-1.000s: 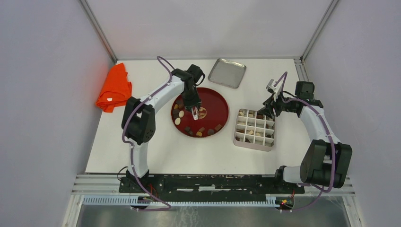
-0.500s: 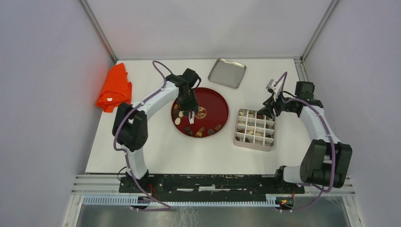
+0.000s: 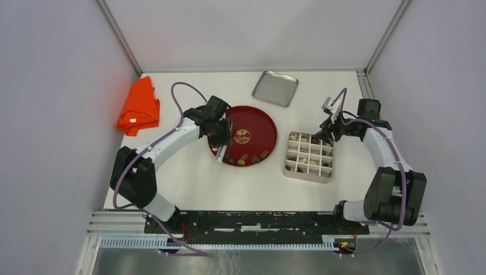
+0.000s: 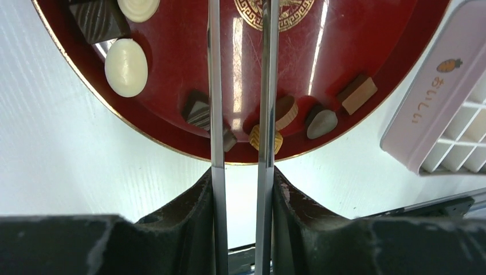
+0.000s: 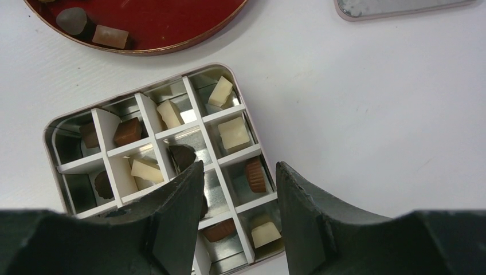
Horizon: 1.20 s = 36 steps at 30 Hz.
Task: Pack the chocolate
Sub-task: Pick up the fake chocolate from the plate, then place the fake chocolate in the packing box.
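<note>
The chocolate lies as small pieces along the near rim of the red plate (image 3: pixel 252 117) (image 4: pixel 172 69): a white oval (image 4: pixel 126 67), a dark striped piece (image 4: pixel 198 110), a tan block (image 4: pixel 356 93). More pieces, white (image 5: pixel 234 133) and brown (image 5: pixel 127 130), sit in cells of the divided tin box (image 3: pixel 285 160) (image 5: pixel 49 132). My left gripper (image 3: pixel 228 146) (image 4: pixel 240 172) is shut on metal tweezers (image 4: pixel 215 86) over the plate's near-left part. The blades stand apart and their tips run out of the wrist view. My right gripper (image 3: pixel 324 135) (image 5: pixel 239 172) hangs open over the box, holding nothing.
An orange cloth (image 3: pixel 138 106) lies at the far left of the table. A flat metal tray (image 3: pixel 275 88) (image 5: pixel 401 6) sits behind the plate. Frame posts and walls close in the back and sides.
The left arm swung left and nearer, carrying the tweezers from beside the plate's centre emblem to its near-left part. The right arm has not moved.
</note>
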{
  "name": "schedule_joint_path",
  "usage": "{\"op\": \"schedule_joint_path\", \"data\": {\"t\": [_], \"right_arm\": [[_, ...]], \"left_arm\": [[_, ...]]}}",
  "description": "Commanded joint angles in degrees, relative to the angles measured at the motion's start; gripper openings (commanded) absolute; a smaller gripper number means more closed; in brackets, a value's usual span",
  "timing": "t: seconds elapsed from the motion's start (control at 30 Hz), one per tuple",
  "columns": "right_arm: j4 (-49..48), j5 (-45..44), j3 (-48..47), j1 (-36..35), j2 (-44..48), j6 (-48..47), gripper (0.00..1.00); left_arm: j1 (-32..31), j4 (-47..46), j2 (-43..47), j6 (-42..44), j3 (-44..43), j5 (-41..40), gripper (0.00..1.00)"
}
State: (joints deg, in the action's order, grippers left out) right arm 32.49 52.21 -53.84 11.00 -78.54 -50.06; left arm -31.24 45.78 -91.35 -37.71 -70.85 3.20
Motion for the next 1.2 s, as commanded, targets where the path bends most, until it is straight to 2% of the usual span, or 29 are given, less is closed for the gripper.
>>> {"op": "schedule_joint_path", "data": {"t": [0.0, 0.17, 0.37, 0.63, 0.8, 0.93, 1.17], "right_arm": [[0.56, -0.85, -0.56, 0.31, 0.32, -1.70, 0.55], [0.65, -1.84, -0.56, 0.29, 0.95, -2.45, 0.55], [1.39, 0.56, -0.21, 0.37, 2.00, -4.39, 0.55], [2.15, 1.73, -0.30, 1.06, 2.90, -6.07, 0.55], [-0.08, -0.13, 0.16, 3.57, 3.37, -3.44, 0.55], [-2.18, -0.67, 0.88, 5.34, 3.29, -0.87, 0.56], [-2.74, -1.40, 0.85, 5.54, 1.85, 0.14, 0.56]], "left_arm": [[0.11, -10.40, 8.84, 7.60, 6.38, 2.07, 0.02], [0.10, -16.36, 17.78, 13.21, 15.64, 4.51, 0.02], [0.11, -24.72, 28.34, 19.45, 23.62, 11.65, 0.02], [-0.18, -35.34, 34.21, 23.20, 31.97, 27.10, 0.02], [-3.01, -40.36, 34.32, 23.94, 34.27, 32.64, 0.02], [-9.73, -44.29, 32.77, 24.25, 34.41, 31.52, 0.02], [-20.40, -46.87, 22.21, 26.27, 30.49, 29.64, 0.02]]}}
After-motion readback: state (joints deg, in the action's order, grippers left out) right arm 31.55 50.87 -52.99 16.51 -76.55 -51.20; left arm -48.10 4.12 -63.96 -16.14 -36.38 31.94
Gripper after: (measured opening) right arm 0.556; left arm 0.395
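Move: The left hand, which already holds the tongs with their tips reaching ahead over the plate, has the compartment box about 34 cm to its right, 4 cm back and 10 cm below. The plate's middle is some 8 cm to its right and 4 cm ahead, and the yellow chocolate at the near rim is 7 cm right and 6 cm back. From the empty right hand the box lies about 5 cm left, 5 cm back and 12 cm below. Keeping its grip on the tongs, the left hand draws back off the plate by about 15 cm, rising a few centimetres and going nearly straight back at first, then also bearing some 9 cm right towards the box. All the while the wrist turns about 50 degrees clockwise and tilts the fingers up out of their downward point, sweeping the tong tips from ahead round to the right, up to the box's left side, while late on the open right hand shifts about 3 cm right, clear of the box. ##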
